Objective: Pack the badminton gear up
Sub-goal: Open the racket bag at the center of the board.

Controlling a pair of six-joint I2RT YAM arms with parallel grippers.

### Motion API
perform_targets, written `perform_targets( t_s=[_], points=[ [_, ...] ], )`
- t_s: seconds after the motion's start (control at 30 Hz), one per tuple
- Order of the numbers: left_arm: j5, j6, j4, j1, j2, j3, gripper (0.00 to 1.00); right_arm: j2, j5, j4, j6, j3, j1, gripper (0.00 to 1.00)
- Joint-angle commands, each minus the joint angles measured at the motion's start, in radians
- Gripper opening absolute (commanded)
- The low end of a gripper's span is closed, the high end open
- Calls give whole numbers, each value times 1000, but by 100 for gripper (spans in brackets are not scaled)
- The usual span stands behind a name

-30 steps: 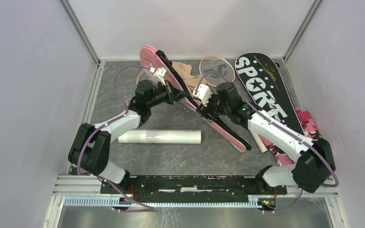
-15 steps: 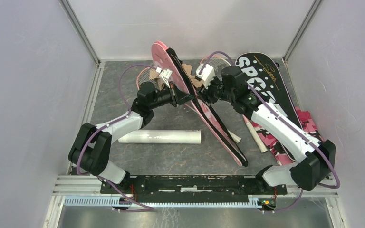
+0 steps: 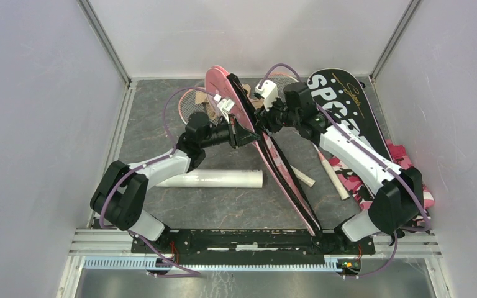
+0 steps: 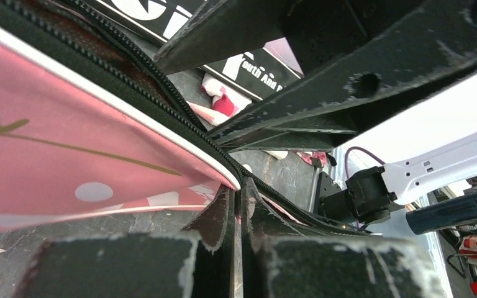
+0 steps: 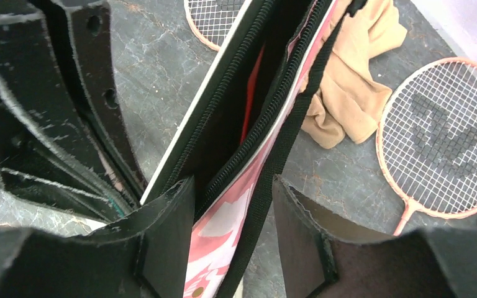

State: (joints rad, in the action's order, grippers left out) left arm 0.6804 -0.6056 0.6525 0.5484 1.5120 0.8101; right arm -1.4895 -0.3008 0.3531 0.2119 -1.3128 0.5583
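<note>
A pink racket cover stands on edge across the middle of the table, its zip open. My left gripper is shut on the zip edge of one flap, fingertips pinched together. My right gripper faces it from the other side. It is open, and the cover's other flap and a black strap pass between its fingers. The black "SPORT" cover lies flat at the back right. A white tube lies near the left arm. Two rackets lie at the back.
A tan cloth lies crumpled between the two racket heads behind the pink cover. A pink camouflage cloth sits at the right edge under the black cover. Racket handles stick out near the right arm. Grey walls close in the table.
The left arm has swung the pink cover's top rightward. The right gripper moved from mid-table to the cover's upper part, and its jaws have narrowed a little.
</note>
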Motion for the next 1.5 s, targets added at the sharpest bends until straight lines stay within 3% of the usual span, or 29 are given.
perform_targets(
  t_s=[0.0, 0.1, 0.2, 0.37, 0.43, 0.73, 1.03, 1.33, 1.47],
  points=[
    [37, 85, 94, 22, -15, 6, 2, -32, -12, -34, -44, -27, -11, 53],
    [37, 100, 86, 25, -13, 7, 2, -52, -17, -37, -49, -33, -11, 52],
    [32, 120, 68, 26, -15, 11, 2, -85, 11, -14, -49, -58, -15, 43],
    [-27, 165, -11, 25, -27, 21, 2, -85, 82, -18, -61, -53, -61, 8],
    [-61, 184, -61, 23, -31, 38, 2, -57, 108, -33, -67, -42, -89, 0],
    [-205, 218, -346, 3, -37, 170, 2, 106, 192, -104, -93, 46, -153, 0],
    [-304, 189, -526, 8, 65, 382, 2, 159, 126, -200, -271, 115, -157, 0],
    [-407, 167, -632, 39, 172, 552, 40, 148, 141, -235, -330, 118, -157, 0],
    [-419, 168, -631, 47, 197, 573, 51, 144, 138, -240, -345, 125, -158, 0]
  ],
)
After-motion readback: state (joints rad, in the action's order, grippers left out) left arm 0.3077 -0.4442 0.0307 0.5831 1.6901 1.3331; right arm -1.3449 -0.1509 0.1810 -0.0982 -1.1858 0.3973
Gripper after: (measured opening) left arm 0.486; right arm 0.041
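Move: The left fingers already pinch the pink racket bag's left rim. For the right hand, half open above the bag, the right zip rim lies about 2 cm ahead, level sideways and 3 cm below; it is some 6 cm ahead and 2 cm right of the left hand. On the table, roughly 20 cm below the right hand, a pink racket head sits 13 cm ahead and 9 cm right, and a beige cloth 11 cm ahead and 7 cm left. The right fingers close on the bag's right zip rim after dipping about 3 cm down and forward, then pull it some 6 cm right while rising about 8 cm, turning clockwise roughly 25 degrees and keeping the pinch. The left hand, pinching the left rim, sinks slightly, then carries forward and up, finally opening its fingers about halfway as it runs on along that rim, nearly 10 cm forward in all. ##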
